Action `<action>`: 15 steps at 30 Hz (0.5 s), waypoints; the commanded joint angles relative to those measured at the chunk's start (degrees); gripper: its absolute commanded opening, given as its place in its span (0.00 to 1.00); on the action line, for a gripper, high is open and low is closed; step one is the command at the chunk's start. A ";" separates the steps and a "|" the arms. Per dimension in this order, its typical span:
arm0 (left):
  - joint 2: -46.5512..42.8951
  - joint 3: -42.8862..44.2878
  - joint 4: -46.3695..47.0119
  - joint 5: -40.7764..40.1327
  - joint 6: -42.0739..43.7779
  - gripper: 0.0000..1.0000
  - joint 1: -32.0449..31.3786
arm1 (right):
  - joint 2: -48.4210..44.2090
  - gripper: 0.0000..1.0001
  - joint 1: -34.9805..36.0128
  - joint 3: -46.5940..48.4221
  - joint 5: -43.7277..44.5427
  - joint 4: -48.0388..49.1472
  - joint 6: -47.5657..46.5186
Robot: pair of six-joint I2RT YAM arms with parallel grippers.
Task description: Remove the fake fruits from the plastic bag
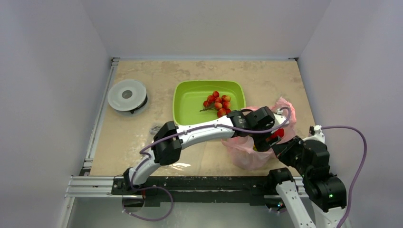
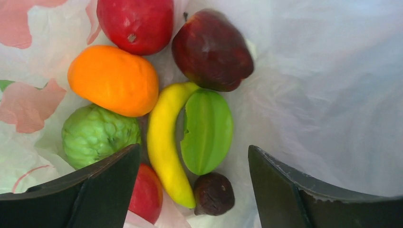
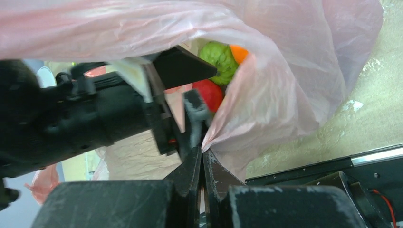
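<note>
The pink plastic bag (image 1: 247,152) lies right of centre, and my left gripper (image 1: 266,135) reaches into its mouth. In the left wrist view that gripper (image 2: 194,156) is open above the fake fruits and holds nothing. Below it lie a yellow banana (image 2: 164,142), a green ridged piece (image 2: 206,130), a small dark one (image 2: 214,192), a bumpy green one (image 2: 97,135), an orange one (image 2: 114,78), a dark maroon one (image 2: 211,50) and two red ones (image 2: 135,21). My right gripper (image 3: 203,152) is shut on the bag's edge (image 3: 228,128).
A green tray (image 1: 185,102) behind the bag holds a cluster of small red berries (image 1: 217,102). A white round container (image 1: 127,95) stands at the back left. A metal rail (image 1: 95,183) runs along the near edge, and walls close in three sides.
</note>
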 commanded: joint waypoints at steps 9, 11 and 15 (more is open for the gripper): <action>5.66 -0.54 3.19 -8.11 3.41 0.79 -1.87 | 1.02 0.00 0.01 1.55 -0.52 1.30 -1.20; 7.39 0.23 2.49 -8.33 3.61 0.78 -2.09 | 1.11 0.00 0.02 1.43 -0.63 1.40 -1.14; 10.36 1.26 1.22 -8.36 3.21 0.77 -2.21 | 1.16 0.00 0.03 1.21 -0.70 1.47 -1.18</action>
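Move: The left hand is open inside the bag. The green star fruit lies about 8 cm below it, 1 cm back and 1 cm right. The banana lies alongside at the same depth, some 3 cm ahead and level sideways. The dark red apple is about 8 cm to the right, straight across, and 6 cm down; the orange is 8 cm ahead, 4 cm right and 6 cm down. From the right hand, the star fruit is about 5 cm ahead, 4 cm left and 16 cm below. With the right fingers still pinching the bag's rim and staying put, the left hand sinks almost straight down, about 7 cm, onto the star fruit and banana, tipping nearly 10 degrees more steeply downward. Its fingers stay wide and come to either side of the pair, one at the star fruit's outer edge and one beside the banana; contact can't be seen. ##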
